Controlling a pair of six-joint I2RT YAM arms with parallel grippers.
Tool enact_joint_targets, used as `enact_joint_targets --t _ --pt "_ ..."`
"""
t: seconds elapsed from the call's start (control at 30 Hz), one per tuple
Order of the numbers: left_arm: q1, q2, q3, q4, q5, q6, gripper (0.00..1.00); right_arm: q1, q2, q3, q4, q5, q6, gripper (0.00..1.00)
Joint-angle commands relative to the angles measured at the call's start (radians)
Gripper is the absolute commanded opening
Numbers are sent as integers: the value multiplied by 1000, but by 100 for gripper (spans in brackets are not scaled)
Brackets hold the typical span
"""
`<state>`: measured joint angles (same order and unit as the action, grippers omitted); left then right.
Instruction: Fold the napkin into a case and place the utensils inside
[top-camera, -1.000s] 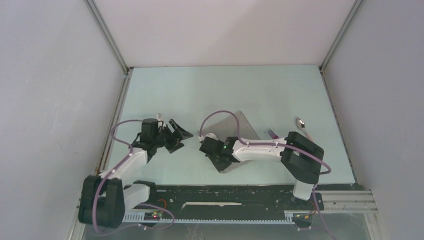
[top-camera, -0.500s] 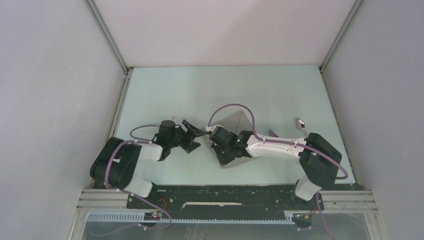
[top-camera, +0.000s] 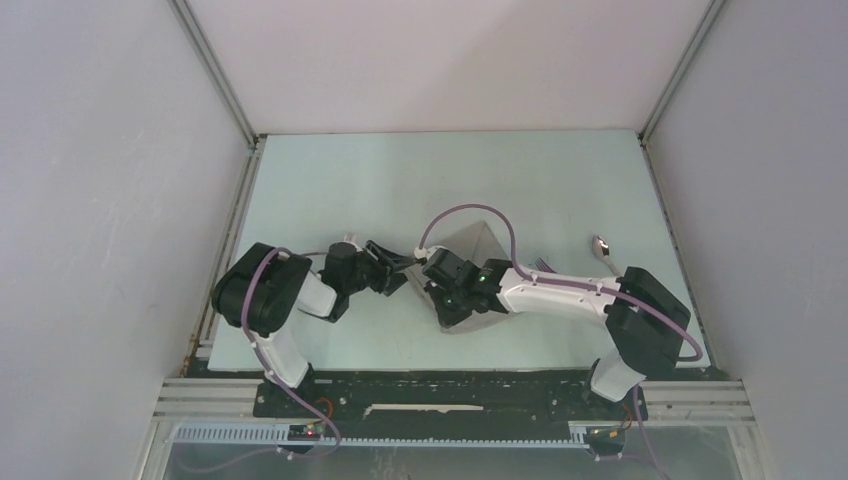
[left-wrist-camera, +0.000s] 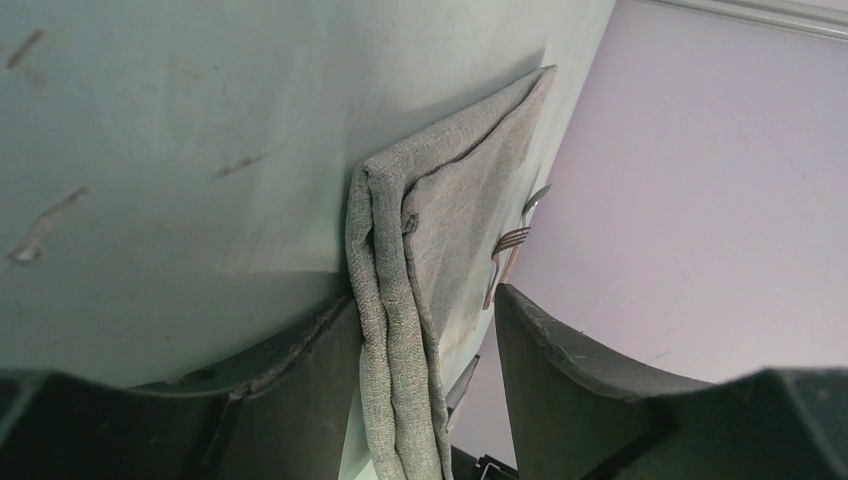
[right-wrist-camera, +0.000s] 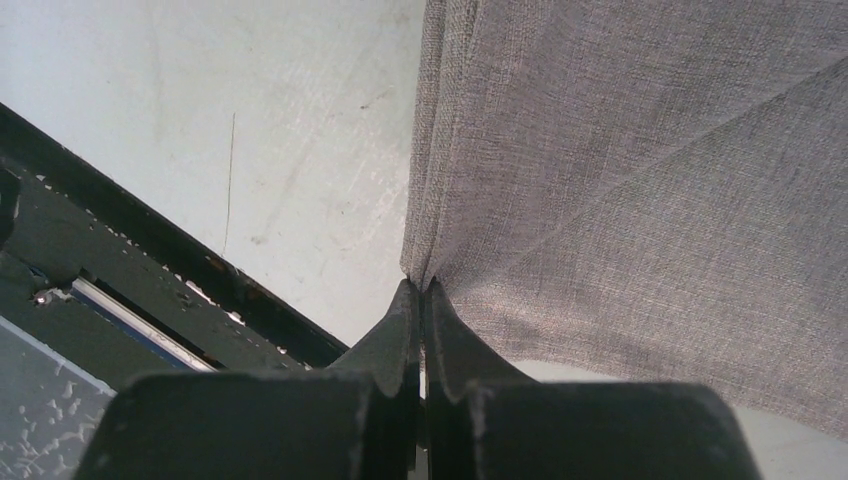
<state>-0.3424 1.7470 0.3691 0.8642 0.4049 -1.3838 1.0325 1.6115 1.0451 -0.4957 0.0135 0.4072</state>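
The grey-beige napkin (top-camera: 478, 245) lies folded into a layered four-sided shape on the pale table; a narrow case is not in view. My left gripper (top-camera: 400, 268) is open astride the napkin's (left-wrist-camera: 400, 330) folded left edge. Its left finger (left-wrist-camera: 300, 370) touches the cloth and its right finger (left-wrist-camera: 560, 370) stands apart from it. My right gripper (top-camera: 438, 298) is shut, pinching the napkin's (right-wrist-camera: 620, 150) near left edge at its tips (right-wrist-camera: 420, 287). The fork (top-camera: 545, 265) and spoon (top-camera: 603, 247) lie to the right of the napkin. The fork's tines (left-wrist-camera: 512, 238) show past the cloth.
The black mounting rail (right-wrist-camera: 150, 265) runs along the table's near edge, close behind my right gripper. Grey walls (top-camera: 120, 200) enclose the table on the left, right and back. My right arm (top-camera: 560, 290) stretches over the napkin's right side.
My left arm has swung right, bringing its gripper from the left of the table to the napkin's left edge, and its jaws have narrowed. My right gripper stays pinched on the cloth.
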Motion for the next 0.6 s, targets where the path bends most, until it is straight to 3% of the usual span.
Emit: enact_joint_targets --t 0.0,0.13,0.37,0.5,0.57 --pt "-8 19 -26 -2 -85 26 61 -15 -54 -4 29 -3 -22 0" --pt "-20 -48 10 -169 -133 107 61 -18 -70 -4 31 -3 -24 0" --pt "-21 -35 47 -168 -129 106 44 -19 -68 -4 34 -32 -31 0" --pt "-17 -53 65 -183 -141 127 26 -13 -64 -5 57 -36 -32 0" --pt "-3 -75 71 -204 -136 133 13 -5 -61 2 62 -44 -30 0"
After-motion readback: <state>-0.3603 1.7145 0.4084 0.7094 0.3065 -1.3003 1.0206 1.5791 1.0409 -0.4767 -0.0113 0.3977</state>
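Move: The napkin's folded left edge already runs between the left hand's open fingers, about 1 cm ahead of and 1 cm below its hand point. The napkin's near corner, held by the right hand, is some 13 cm back and 6 cm to the right of the left hand; the far corner is roughly 10 cm ahead and 14 cm right, and the fork some 30 cm right and 4 cm back. From the right hand that left edge lies about 14 cm ahead, 6 cm left and a few centimetres lower. Downward about 1.5 cm, easing slightly to its left, the left hand settles over the napkin's left edge just short of the corner, rolling a few degrees so that its left side rises. As it sinks its fingers close and pinch the layered edge. The right hand keeps its shut grip on the near corner and rises about 1 cm. ##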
